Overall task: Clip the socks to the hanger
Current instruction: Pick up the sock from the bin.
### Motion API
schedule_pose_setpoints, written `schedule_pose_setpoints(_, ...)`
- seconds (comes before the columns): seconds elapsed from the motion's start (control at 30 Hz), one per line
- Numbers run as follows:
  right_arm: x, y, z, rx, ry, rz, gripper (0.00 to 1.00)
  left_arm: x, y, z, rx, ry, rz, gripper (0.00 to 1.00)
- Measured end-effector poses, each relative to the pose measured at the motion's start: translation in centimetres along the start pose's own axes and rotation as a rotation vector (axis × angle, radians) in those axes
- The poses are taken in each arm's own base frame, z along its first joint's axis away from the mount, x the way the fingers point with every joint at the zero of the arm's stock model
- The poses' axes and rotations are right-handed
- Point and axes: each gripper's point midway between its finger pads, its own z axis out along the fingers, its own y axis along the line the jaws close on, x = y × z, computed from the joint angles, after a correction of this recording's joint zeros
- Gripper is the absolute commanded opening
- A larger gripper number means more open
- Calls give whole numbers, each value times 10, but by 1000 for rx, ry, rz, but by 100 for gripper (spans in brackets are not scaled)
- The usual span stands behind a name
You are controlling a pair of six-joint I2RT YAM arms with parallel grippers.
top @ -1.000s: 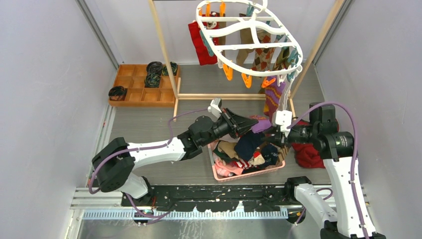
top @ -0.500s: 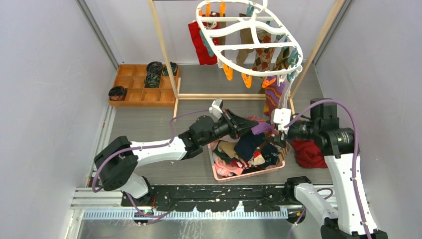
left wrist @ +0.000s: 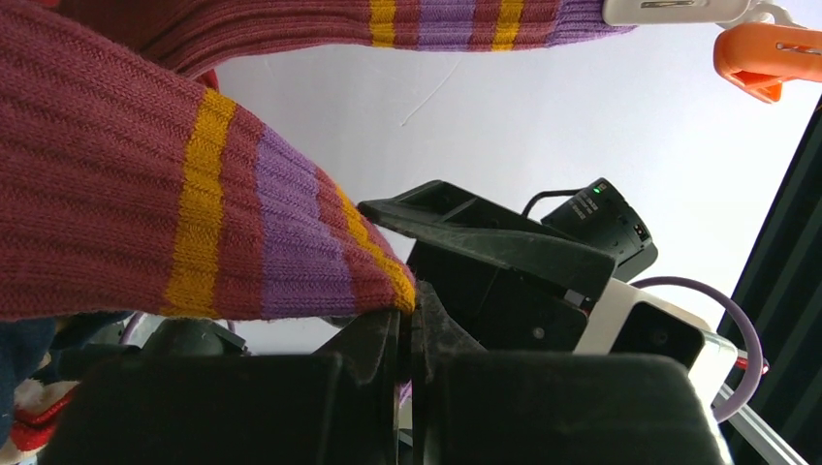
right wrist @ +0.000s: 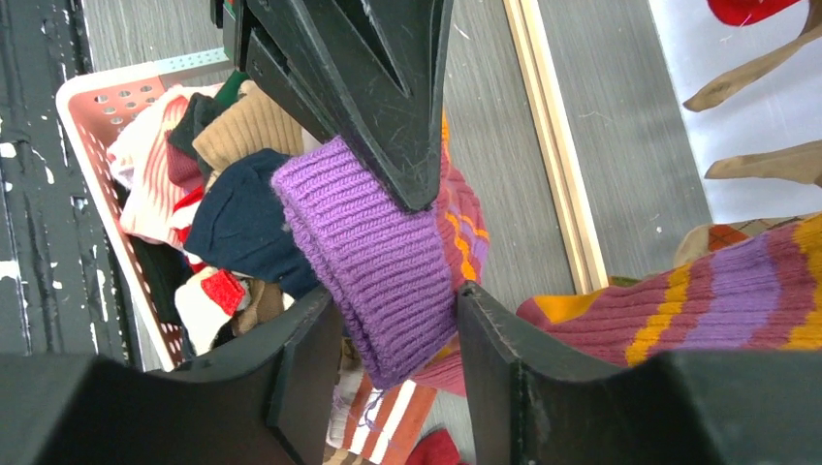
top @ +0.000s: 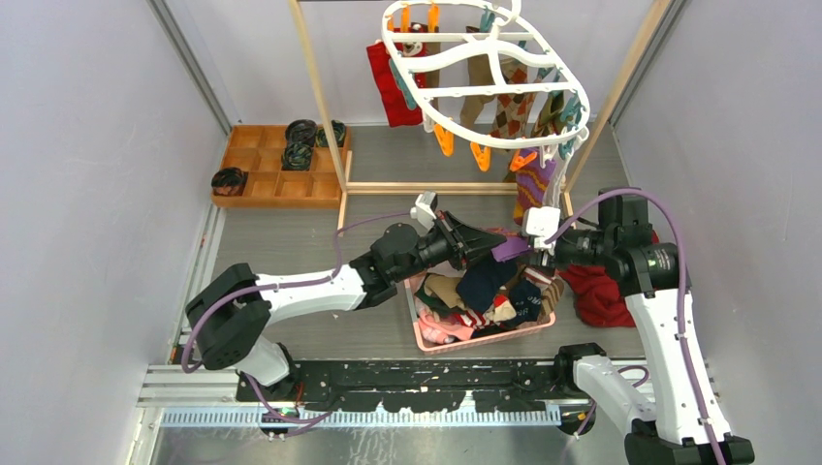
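My left gripper (top: 499, 250) is shut on a maroon sock with yellow and purple stripes (left wrist: 145, 213), pinched at its purple cuff (right wrist: 378, 242) above the pink basket (top: 426, 336). The fingertips meet at the sock's edge in the left wrist view (left wrist: 407, 310). My right gripper (top: 539, 246) faces it, open, its two fingers straddling the cuff (right wrist: 397, 320). More socks (top: 490, 291) fill the basket. The white oval hanger (top: 485, 92) hangs at the back, with a red sock (top: 388, 87), argyle socks (top: 509, 111) and a striped sock (top: 533, 184) clipped to it.
A wooden tray (top: 262, 186) with black rolls sits at the back left. A red cloth (top: 601, 298) lies right of the basket. The wooden rack's post (top: 315, 97) and base rail (top: 436, 188) stand behind the basket. An orange peg (left wrist: 766, 53) shows near the left wrist camera.
The right gripper's jaws have spread from nearly closed and now sit on either side of the purple cuff. Both arms have stayed at about the same height; the left grip is unchanged.
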Motion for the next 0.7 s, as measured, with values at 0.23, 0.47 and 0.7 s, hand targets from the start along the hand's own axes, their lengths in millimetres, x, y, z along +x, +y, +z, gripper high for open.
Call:
schedule_pose_setpoints(0.23,5,-2,4,2,3,2,1,0,-1,2,7,4,-5,8)
schedule_pose_setpoints(0.47,1,3,3,-4,-16,35,1,2,-9,2,49,11,7,38)
schedule_pose_setpoints(0.7,-4,14,0,0,-29,167,1,5,-6,-33,65,11,152,65)
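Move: The striped sock's purple cuff is between the two grippers: its middle is about 1 cm ahead, 2 cm left and 1 cm below the right hand's point, in front of its open fingers, and about 3 cm right and 1 cm below the left hand, which already pinches its end. From the right hand, the bin is some 6 cm left, 5 back and 20 below, and the already hung striped sock roughly 14 cm straight ahead. From the left hand, the bin lies about 3 cm left, 5 back and 22 below. The cuff changes hands: the right fingers shut on its near edge almost in place, and only then do the left fingers spread and let go of the far end. The left hand first rises about 1 cm, then pulls off leftward and back, some 3 cm in all, while the right keeps its pinch, easing about 1.5 cm back and turning roughly 10 degrees. ##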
